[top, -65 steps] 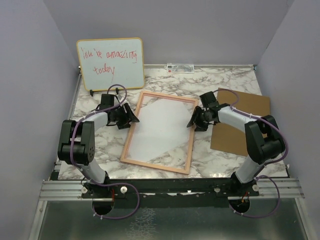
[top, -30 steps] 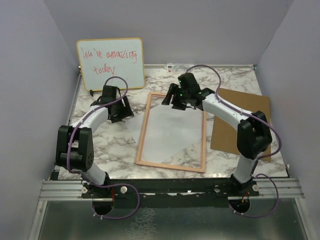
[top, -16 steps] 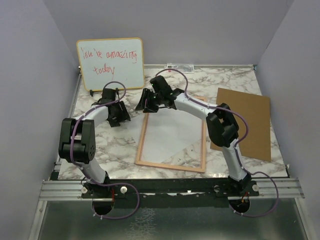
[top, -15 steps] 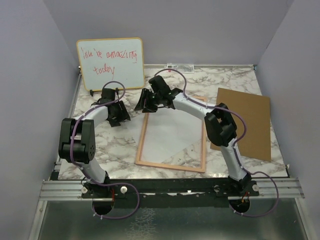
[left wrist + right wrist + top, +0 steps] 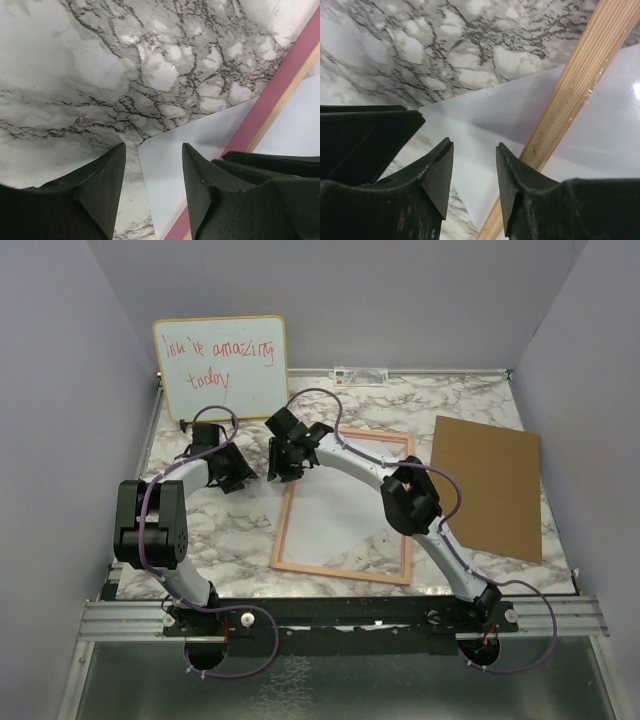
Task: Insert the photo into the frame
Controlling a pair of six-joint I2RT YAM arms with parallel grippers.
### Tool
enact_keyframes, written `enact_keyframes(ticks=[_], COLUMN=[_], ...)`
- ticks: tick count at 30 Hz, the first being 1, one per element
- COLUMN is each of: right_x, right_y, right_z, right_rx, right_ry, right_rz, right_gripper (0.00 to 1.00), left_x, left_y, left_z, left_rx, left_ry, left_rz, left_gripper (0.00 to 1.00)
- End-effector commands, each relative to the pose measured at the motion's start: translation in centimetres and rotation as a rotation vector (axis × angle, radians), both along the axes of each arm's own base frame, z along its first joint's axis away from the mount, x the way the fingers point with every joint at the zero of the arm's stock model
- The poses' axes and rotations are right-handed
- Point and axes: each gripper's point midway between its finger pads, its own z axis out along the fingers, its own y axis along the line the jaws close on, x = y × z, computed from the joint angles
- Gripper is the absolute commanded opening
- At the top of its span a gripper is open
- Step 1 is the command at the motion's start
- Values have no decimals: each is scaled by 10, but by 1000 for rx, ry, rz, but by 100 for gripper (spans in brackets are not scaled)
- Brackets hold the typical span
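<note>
The frame [image 5: 340,574] lies flat mid-table, a thin pinkish wood border around a clear pane. The photo [image 5: 335,505] lies white side up and skewed, running under the frame's left bar [image 5: 570,100], with one corner poking out onto the marble [image 5: 165,165]. My left gripper [image 5: 243,472] hovers over that corner, open, fingers [image 5: 105,175] straddling its tip. My right gripper [image 5: 279,462], reaching across from the right, stands open just above the same paper corner [image 5: 470,120], beside the left gripper [image 5: 365,130]. Neither holds anything.
A brown backing board [image 5: 490,485] lies flat at the right. A yellow-edged whiteboard [image 5: 222,365] with red writing leans against the back wall on the left. A small label strip [image 5: 360,373] sits at the table's far edge. Purple walls close in three sides.
The right arm swept left across the frame to its left bar, beside the left gripper. Both grippers' jaws have narrowed. The frame was turned and shifted right earlier.
</note>
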Motion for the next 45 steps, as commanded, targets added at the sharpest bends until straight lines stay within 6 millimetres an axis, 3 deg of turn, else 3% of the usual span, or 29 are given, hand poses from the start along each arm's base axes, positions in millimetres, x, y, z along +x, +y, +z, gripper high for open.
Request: enact_keyframes(ticks=[1, 10, 19, 25, 30, 36, 45], right_x=[-9, -31, -43, -45, -46, -46, -48], right_y=[-21, -22, -18, -19, -22, -28, -25], right_z=[-37, -76, -85, -84, -88, -90, -93], right_rx=[-173, -222, -158, -103, -100, -103, -83], right_ry=[20, 126, 211, 241, 263, 275, 292], right_rz=[-4, 16, 23, 12, -2, -18, -14], right_gripper=[43, 43, 43, 44, 44, 43, 43], left_x=[-43, -51, -61, -63, -64, -70, -85], left_y=[-4, -16, -35, -40, -32, 14, -11], left_z=[-45, -51, -62, -51, -44, -38, -50], left_rx=[-22, -92, -206, -282, -353, -120, -294], left_ry=[168, 184, 209, 183, 172, 149, 130], left_rz=[2, -9, -80, -74, 5, 118, 143], left_gripper=[51, 51, 53, 58, 58, 69, 73])
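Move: The photo's left corner, sticking out from under the frame, lies almost under the left hand, about 1 cm ahead, 1 cm to its right and 2 cm below; from the right hand it is some 6 cm left, 1 cm ahead and 4 cm down. The frame's left rail runs level with both hands, about 10 cm to the right of the left hand and 3 cm to the right of the right one. The whiteboard's right foot stands about 14 cm ahead and 2 cm left of the left hand. The right hand sinks about 2 cm to the strip of photo just outside the frame's left rail, drifting back slightly, then stays there, its fingers still half open, tipping a few degrees farther down. Meanwhile the left hand sweeps low and nearly 4 cm right across the photo's corner, towards the rail and the right gripper, seemingly pushing the corner along with a fingertip and rolling its right side up, then draws back about 4 cm and some 3 cm left, opening its fingers wider. ##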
